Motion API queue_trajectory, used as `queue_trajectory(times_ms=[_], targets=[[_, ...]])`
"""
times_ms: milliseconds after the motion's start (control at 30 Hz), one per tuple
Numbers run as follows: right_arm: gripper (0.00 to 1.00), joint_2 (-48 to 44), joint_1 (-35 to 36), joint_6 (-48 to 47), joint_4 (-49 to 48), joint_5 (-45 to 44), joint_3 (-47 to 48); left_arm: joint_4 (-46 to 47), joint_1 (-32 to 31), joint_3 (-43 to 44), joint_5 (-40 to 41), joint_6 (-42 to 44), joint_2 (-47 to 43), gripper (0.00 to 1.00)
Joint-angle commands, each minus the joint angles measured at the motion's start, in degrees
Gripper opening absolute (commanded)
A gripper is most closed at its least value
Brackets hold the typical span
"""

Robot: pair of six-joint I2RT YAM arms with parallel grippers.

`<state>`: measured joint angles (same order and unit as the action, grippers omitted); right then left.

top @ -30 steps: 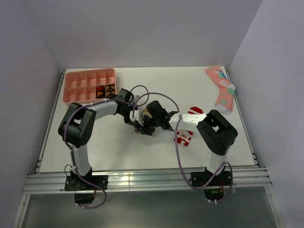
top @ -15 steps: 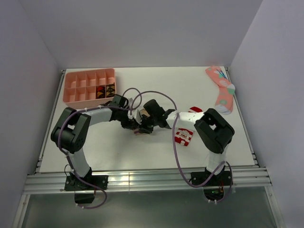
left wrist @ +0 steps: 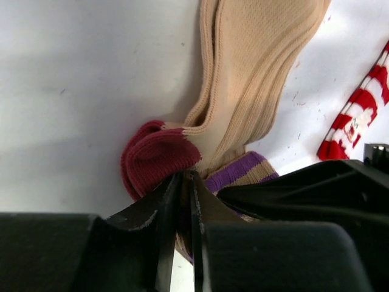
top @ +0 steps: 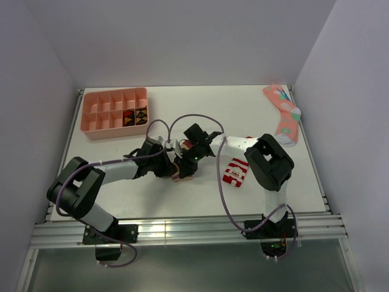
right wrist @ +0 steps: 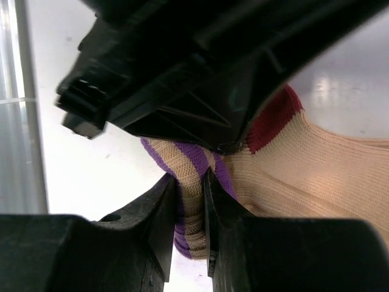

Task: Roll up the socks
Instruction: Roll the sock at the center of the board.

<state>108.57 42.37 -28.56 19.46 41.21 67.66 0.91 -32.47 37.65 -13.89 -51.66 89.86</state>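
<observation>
The tan sock lies at mid-table, with its dark red heel and purple-striped cuff bunched between my two grippers. In the top view a tan and purple scrap of the sock shows under them, and a red and tan part behind them. My left gripper has its jaws a thin slit apart, with the sock's fabric pinched at the tips. My right gripper is shut on the striped cuff. The two grippers touch tip to tip. The red-and-white striped sock lies flat to the right, apart from both.
A pink sock with teal and grey pattern lies at the far right edge. A pink compartment tray with dark items in two cells stands at the back left. The right arm's upper link hangs beside the striped sock.
Both grippers have shifted toward the near side with the tan sock. The left arm has stretched out lower. The right jaws have closed onto the cuff.
</observation>
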Motion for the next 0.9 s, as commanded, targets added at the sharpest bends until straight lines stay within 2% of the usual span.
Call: queue_trajectory(times_ms=[0, 267, 400, 600, 867], targets=[[0.22, 2.86, -1.67, 0.61, 8.91, 5.54, 4.66, 0.48, -1.89, -3.98, 10.01, -0.98, -2.23, 0.2], [0.22, 7.79, -3.08, -1.41, 16.48, 8.8, 10.47, 5.68, -2.95, -8.11, 15.11, -2.22, -9.52, 0.24], [0.22, 10.07, -3.43, -2.55, 19.81, 9.67, 12.84, 8.49, -3.83, -10.49, 18.46, -2.66, -14.09, 0.29], [0.22, 14.02, -3.79, -3.44, 24.74, 11.43, 17.24, 12.36, -5.06, -14.17, 23.38, 1.28, -21.73, 0.35], [0.23, 20.0, -4.05, -6.33, 33.35, 14.77, 25.23, 27.38, -8.4, -22.7, 23.91, 8.68, -25.53, 0.45]])
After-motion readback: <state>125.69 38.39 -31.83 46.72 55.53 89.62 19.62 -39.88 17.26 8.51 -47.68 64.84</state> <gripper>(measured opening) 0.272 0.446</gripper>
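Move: The purple-striped roll at the sock's near end sits right at the left fingertips, about 3 cm to their right and 2 cm nearer the base, level in height. The right fingers already pinch it, its middle roughly 2 cm to their left and 1 cm lower. From the left hand, the crimson heel is some 2 cm ahead and 1 cm left, the crimson toe about 10 cm ahead and 6 cm right, and the red-striped sock some 25 cm right, straight across. Bring the left gripper off the sock, drifting left first and then lifting, about 5 cm up and 3.5 cm left in all, opening the fingers to nearly half and swinging them up towards forward by some 30 degrees. Meanwhile keep the right pinch on the striped roll and hold that hand in place, tipping its fingers back towards the base by just over 20 degrees to turn the roll. ##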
